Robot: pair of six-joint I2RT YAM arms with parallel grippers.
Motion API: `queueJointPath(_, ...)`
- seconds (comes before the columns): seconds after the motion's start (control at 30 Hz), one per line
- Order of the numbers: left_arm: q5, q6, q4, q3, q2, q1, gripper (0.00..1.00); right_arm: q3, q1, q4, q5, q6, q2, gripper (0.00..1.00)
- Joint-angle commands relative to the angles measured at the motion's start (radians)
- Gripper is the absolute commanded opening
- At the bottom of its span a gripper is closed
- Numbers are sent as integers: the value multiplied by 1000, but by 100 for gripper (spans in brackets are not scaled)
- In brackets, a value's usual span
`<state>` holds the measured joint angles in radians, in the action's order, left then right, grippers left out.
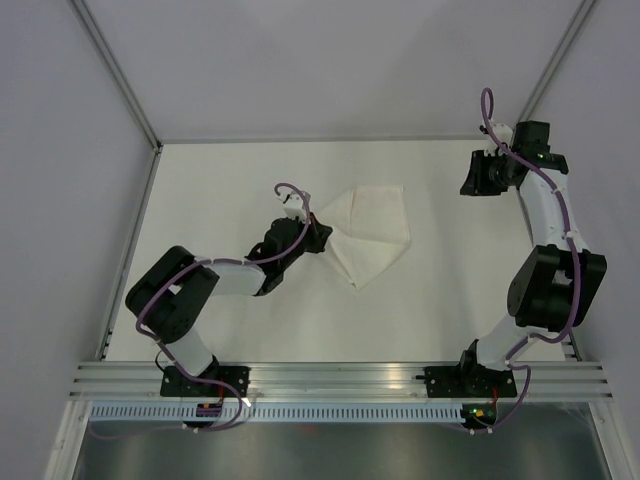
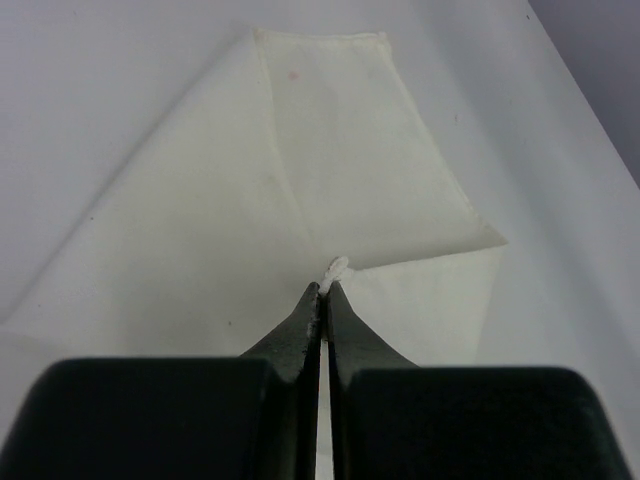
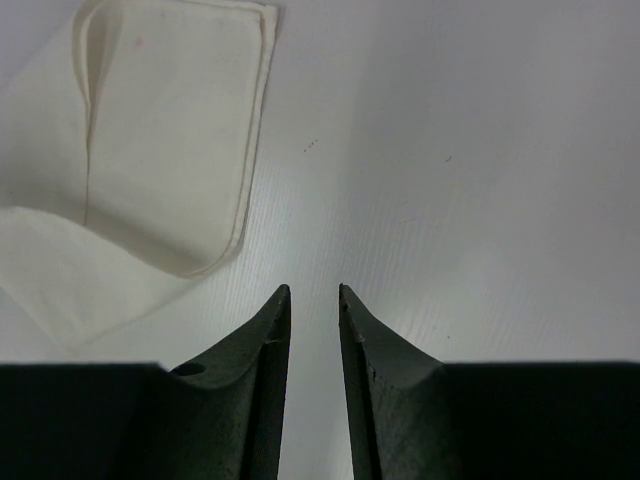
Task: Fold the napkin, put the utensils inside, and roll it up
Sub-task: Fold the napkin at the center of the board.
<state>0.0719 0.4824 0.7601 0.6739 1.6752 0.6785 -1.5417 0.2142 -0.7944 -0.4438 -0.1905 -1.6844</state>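
The white napkin (image 1: 372, 232) lies partly folded near the middle of the table, with overlapping flaps and creases. My left gripper (image 1: 320, 232) is at its left side. In the left wrist view the left gripper (image 2: 327, 287) is shut, and a small pinch of the napkin (image 2: 330, 160) pokes out at its tips. My right gripper (image 1: 470, 182) hangs at the back right, well away from the cloth. In the right wrist view the right gripper (image 3: 313, 290) is open over bare table with nothing between its fingers, and the napkin (image 3: 170, 150) is at the upper left. The utensils are out of view.
Grey walls with metal posts (image 1: 120, 80) close in the table on the left, back and right. An aluminium rail (image 1: 330, 380) carrying both arm bases runs along the near edge. The right arm's elbow (image 1: 555, 285) stands by the right edge.
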Motion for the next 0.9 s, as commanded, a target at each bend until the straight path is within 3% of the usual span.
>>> queueJointPath(0.0,-29,55,62,-2,9,-22,2,-24,-10,3,-13,-9,0,32)
queueJointPath(0.87,-67,189,53,-22,84,-131,2,-1,-67,12,19,-17,0,32)
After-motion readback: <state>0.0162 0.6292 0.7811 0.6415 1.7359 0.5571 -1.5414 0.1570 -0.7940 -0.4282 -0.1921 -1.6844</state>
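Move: The left hand holds the napkin's folded-over corner in shut fingers; the napkin's left corner, where this flap is heading, lies about 9 cm to its left, 3 cm ahead and some 8 cm below. The near end of the fold is roughly 8 cm right and 10 cm back, its right end about 22 cm right and 3 cm ahead. From the right hand, the napkin's left corner lies about 46 cm left, 3 cm back and 17 cm lower. Keeping the flap's tip pinched between its shut fingertips, the left hand draws it over the napkin towards the left corner, about 4 cm left and 2 cm forward, sinking some 3 cm after a level start while the fingers tip down and turn slightly counter-clockwise, about 10 degrees in all. The right hand, empty and well clear, drifts about 2 cm left towards the napkin, its finger gap unchanged. ##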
